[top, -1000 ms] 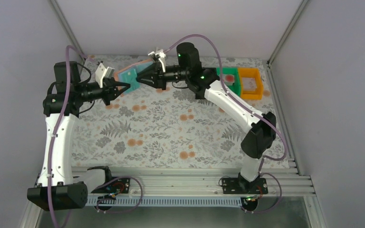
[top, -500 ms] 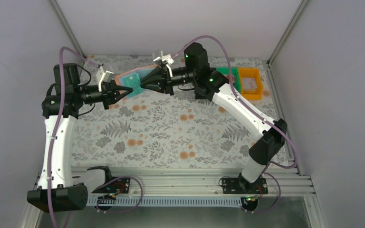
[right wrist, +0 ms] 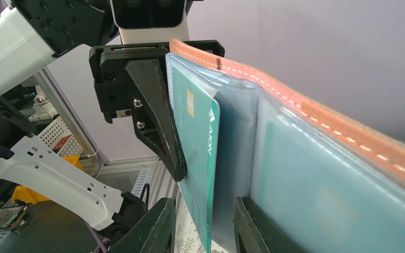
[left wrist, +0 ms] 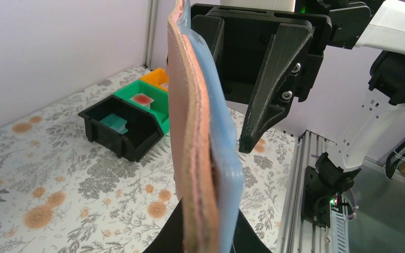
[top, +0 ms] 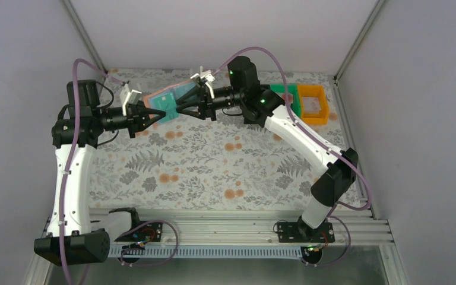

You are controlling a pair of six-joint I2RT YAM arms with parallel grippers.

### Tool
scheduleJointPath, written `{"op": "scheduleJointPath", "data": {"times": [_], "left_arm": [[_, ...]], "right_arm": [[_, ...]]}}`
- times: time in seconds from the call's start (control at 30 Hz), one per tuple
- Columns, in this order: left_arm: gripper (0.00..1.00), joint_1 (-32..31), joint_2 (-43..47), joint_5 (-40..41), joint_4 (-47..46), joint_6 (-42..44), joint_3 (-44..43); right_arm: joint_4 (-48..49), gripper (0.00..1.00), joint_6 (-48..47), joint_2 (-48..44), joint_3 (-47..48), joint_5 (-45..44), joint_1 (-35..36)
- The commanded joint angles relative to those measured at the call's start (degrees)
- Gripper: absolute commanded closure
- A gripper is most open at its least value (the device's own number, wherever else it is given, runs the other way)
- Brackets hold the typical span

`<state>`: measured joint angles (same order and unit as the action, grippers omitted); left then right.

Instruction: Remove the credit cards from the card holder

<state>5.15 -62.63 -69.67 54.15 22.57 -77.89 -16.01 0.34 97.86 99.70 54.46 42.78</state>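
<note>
The card holder point(top: 165, 101), salmon-tan outside and light blue inside, hangs open in the air at the back of the table. My left gripper point(top: 158, 113) is shut on its edge; in the left wrist view the card holder point(left wrist: 200, 147) rises edge-on out of my left gripper point(left wrist: 206, 234). A teal credit card point(right wrist: 200, 158) sticks out of a pocket of the card holder point(right wrist: 321, 184). My right gripper point(right wrist: 203, 224) is open, with a jaw on either side of that card's lower edge and a gap on both sides.
A black bin point(left wrist: 121, 126) holds a teal card point(left wrist: 115, 122), and a green bin point(left wrist: 147, 97) holds a white card with a red mark point(left wrist: 142, 99). An orange bin point(top: 312, 104) stands at the back right. Aluminium rails run along the near edge.
The right wrist drew back to the right, then stayed about where it was. Its jaws stand wider than half a second ago. The left gripper keeps its hold, at about the same height.
</note>
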Motion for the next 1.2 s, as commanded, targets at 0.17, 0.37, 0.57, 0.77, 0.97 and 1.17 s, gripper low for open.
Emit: {"op": "scheduleJointPath", "data": {"times": [0.17,0.37,0.57,0.77,0.97,1.17], "left_arm": [[0.98,0.2,0.3,-4.2,-0.1,1.8,-1.8],[0.97,0.2,0.7,-4.4,0.6,2.7,-1.9],[0.98,0.3,1.1,-4.6,0.9,2.9,-1.9],[0.98,0.4,1.0,-5.0,1.0,2.9,-1.9],[0.98,0.4,1.2,-5.4,1.3,3.3,-1.6],[0.94,0.4,1.3,-5.7,1.0,3.3,-1.3]], "right_arm": [[-1.3,0.7,-0.1,-1.9,-0.6,-2.8,0.2],[-1.3,0.7,0.7,-1.3,0.5,-1.9,0.3],[-0.8,0.7,1.1,-0.5,1.3,1.3,0.7],[-1.4,0.8,0.6,0.7,2.8,2.7,1.7],[-1.6,0.94,0.5,0.9,3.4,3.2,2.0],[-3.1,0.96,-1.4,-0.9,2.1,1.0,1.8]]}}
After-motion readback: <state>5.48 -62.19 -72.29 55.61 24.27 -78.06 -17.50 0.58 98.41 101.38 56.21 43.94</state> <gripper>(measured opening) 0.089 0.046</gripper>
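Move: The teal card stands partly out of its pocket. Its near edge is already between the right hand's part-open fingers, with its middle some 3 cm to their left, level fore and aft and about 2 cm above. The card holder's middle is roughly 2 cm ahead, 2 cm left and 2 cm above the right hand. From the left fingers, which already pinch the holder, the card's middle is about 2 cm ahead, 1 cm right and 2 cm up, and the holder's middle about 4 cm ahead, 2 cm right and 2 cm up. The right hand's fingers shut on the free edge of the teal card and pinch it low down, going from about a third open to nearly closed. Beforehand the hand edges slightly forward and down, then comes back about 1.5 cm and up nearly 1 cm as the fingers close. The left hand keeps its pinch on the card holder, easing back about 1 cm. ##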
